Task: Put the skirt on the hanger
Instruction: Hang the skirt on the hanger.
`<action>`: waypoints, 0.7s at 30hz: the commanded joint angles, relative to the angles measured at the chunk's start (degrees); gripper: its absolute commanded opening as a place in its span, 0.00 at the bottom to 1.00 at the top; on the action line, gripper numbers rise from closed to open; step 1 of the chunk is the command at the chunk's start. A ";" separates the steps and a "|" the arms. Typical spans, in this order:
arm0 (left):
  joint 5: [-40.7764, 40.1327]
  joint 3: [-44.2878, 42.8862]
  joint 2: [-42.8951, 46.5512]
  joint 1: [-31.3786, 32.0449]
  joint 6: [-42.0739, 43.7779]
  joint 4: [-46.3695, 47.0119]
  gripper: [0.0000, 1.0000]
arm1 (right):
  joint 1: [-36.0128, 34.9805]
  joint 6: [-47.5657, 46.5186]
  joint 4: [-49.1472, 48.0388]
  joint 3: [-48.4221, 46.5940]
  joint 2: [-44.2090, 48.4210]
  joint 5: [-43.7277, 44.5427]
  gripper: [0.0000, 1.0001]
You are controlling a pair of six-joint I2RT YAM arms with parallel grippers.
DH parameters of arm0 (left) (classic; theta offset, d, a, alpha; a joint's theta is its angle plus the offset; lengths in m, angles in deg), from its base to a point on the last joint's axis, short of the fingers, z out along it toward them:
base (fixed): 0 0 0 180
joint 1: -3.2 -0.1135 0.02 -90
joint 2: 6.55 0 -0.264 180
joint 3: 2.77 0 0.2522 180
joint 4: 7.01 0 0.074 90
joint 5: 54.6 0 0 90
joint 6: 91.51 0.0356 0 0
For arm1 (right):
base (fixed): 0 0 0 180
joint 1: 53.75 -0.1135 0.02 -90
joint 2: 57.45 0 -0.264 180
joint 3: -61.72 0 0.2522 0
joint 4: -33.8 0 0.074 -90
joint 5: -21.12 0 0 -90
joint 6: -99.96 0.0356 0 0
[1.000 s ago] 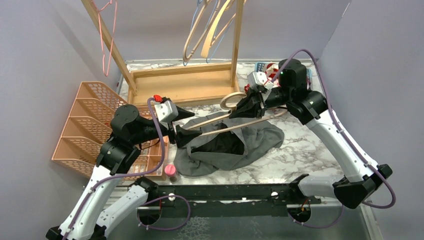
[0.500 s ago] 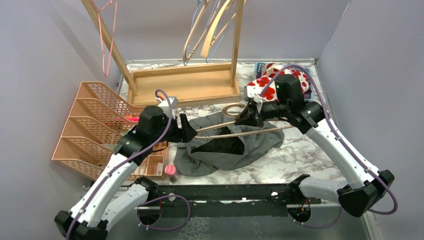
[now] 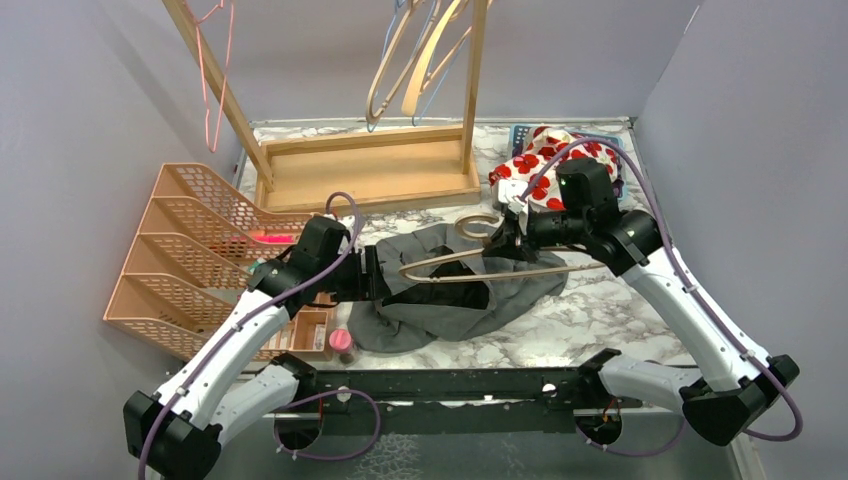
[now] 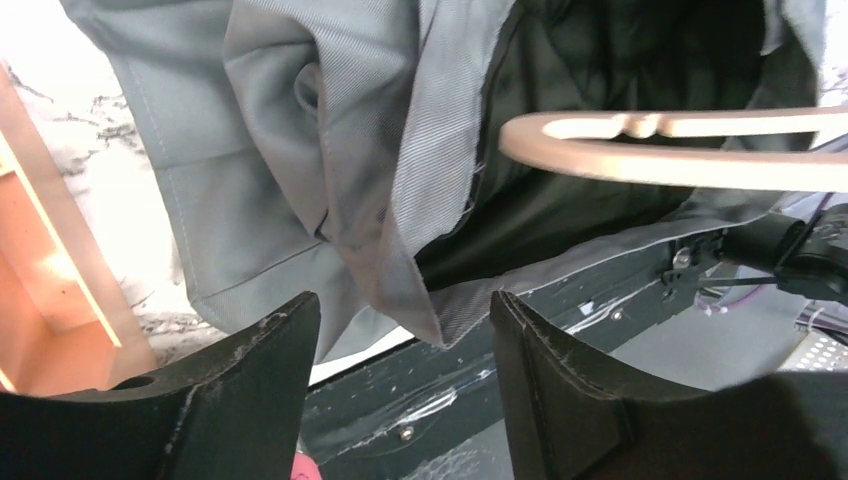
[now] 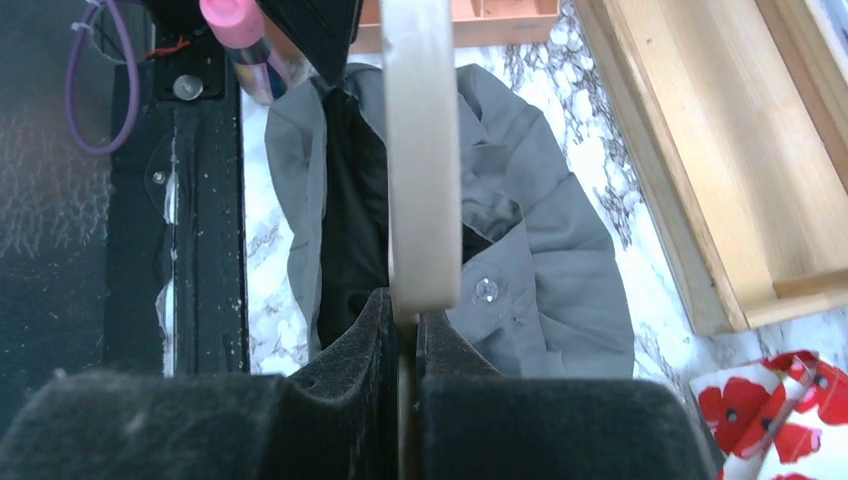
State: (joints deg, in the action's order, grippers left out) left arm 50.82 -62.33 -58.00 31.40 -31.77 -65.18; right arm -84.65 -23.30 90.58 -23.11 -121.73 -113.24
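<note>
The grey skirt (image 3: 520, 285) with a black lining lies crumpled on the marble table, its waist opening facing up. A wooden hanger (image 3: 470, 262) lies across it just above the opening. My right gripper (image 3: 507, 232) is shut on the hanger near its hook; in the right wrist view the hanger bar (image 5: 420, 150) runs out from between the fingers over the skirt (image 5: 540, 260). My left gripper (image 3: 382, 280) is open at the skirt's left edge; in the left wrist view its fingers (image 4: 250, 370) straddle a fold of the waistband (image 4: 400, 240), with the hanger's end (image 4: 640, 150) above.
An orange mesh file rack (image 3: 180, 250) stands at the left with a small tray and a pink-capped bottle (image 3: 341, 342) beside it. A wooden rack (image 3: 370, 165) with hangers stands at the back. A red-flowered cloth (image 3: 545, 155) lies at the back right.
My left arm has swung down, bringing its open gripper to the skirt's left edge. My right gripper has lowered the hanger over the skirt's opening.
</note>
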 commanded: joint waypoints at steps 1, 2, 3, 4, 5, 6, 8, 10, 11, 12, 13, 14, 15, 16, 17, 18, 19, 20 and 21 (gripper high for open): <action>1.65 2.34 -1.24 0.01 -2.82 -2.04 0.62 | 0.13 0.40 3.70 0.64 2.88 5.17 0.01; 2.30 2.73 -1.63 0.01 -3.27 -1.81 0.59 | 0.13 0.68 4.11 0.91 3.06 6.38 0.01; 2.73 3.06 -1.89 0.01 -3.67 -1.57 0.57 | 0.13 1.17 4.27 1.32 3.20 7.98 0.01; 3.33 3.27 -2.07 0.01 -4.19 -1.26 0.55 | 0.13 1.59 4.36 1.81 3.20 9.17 0.01; 3.90 3.59 -2.28 0.01 -4.64 -0.77 0.53 | 0.13 1.95 4.49 2.01 3.00 10.28 0.01; 4.75 3.92 -2.56 0.01 -5.04 -0.17 0.51 | 0.13 2.10 4.67 2.07 2.75 11.20 0.01; 6.73 4.57 -3.21 0.01 -5.32 1.02 0.45 | 0.11 2.27 5.00 2.14 1.86 12.69 0.01; 6.93 4.71 -4.02 0.02 -5.02 1.34 0.33 | 0.05 2.36 5.13 2.16 1.25 14.21 0.01; 6.47 4.38 -4.24 0.01 -4.56 1.41 0.25 | 0.05 2.18 5.19 2.17 1.11 14.63 0.01; 5.86 3.61 -4.11 0.01 -4.18 1.46 0.16 | 0.05 2.10 5.15 2.17 0.98 14.82 0.01; 5.14 2.62 -3.76 0.01 -3.93 1.67 0.09 | 0.05 1.93 5.05 2.10 0.92 14.64 0.01; 4.22 1.60 -3.14 0.07 -3.62 1.81 0.03 | 0.05 1.76 4.97 2.03 0.84 13.88 0.01; 3.35 0.31 -2.50 0.03 -3.38 1.99 0.00 | 0.00 1.48 5.00 1.93 0.96 12.95 0.01; 2.76 -1.05 -1.97 -0.04 -3.07 2.01 0.00 | -0.04 1.21 4.88 1.84 1.11 11.90 0.01; 2.42 -2.48 -1.70 0.00 -2.46 1.97 0.00 | -0.04 0.83 4.67 1.69 1.33 10.57 0.01; 2.47 -4.02 -1.69 0.01 -2.02 1.79 0.00 | -0.09 0.47 4.45 1.53 1.61 9.12 0.01; 2.48 -5.37 -1.95 0.05 -1.73 1.52 0.00 | -0.13 0.02 4.25 1.34 1.98 7.56 0.01; 2.63 -6.88 -2.35 0.03 -1.45 0.99 0.00 | -0.12 -0.38 3.89 1.03 2.52 5.99 0.01; 2.71 -8.21 -3.05 0.01 -1.08 0.42 0.00 | -0.13 -0.62 3.50 0.89 3.05 4.60 0.01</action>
State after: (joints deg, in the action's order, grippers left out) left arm 54.56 -64.23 -61.38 31.40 -34.89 -65.37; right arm -84.65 -22.07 94.69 -20.95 -120.85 -102.70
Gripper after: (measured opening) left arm 0.013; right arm 0.075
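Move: The skirt's left waistband corner, which the open left hand is about to pinch, lies about 4 cm below that hand, 2 cm back and 1 cm to its right. The free end of the hanger is some 6 cm to the left hand's right, 2 cm ahead and 3 cm above; the pink-capped bottle is roughly 14 cm back, 9 cm left and 8 cm down. The skirt's opening lies about 10 cm left of the right hand, 8 cm back and 20 cm below. The skirt's waistband corner is pinched by the left fingers, which dip down and back about 4 cm while closing, then lift straight up by as much with the cloth, easing forward. The right hand keeps its grip on the hanger and carries it to the right and down about 3 cm each way, turning some 10 degrees clockwise, its free end drawing away from the left fingers over the opening. ##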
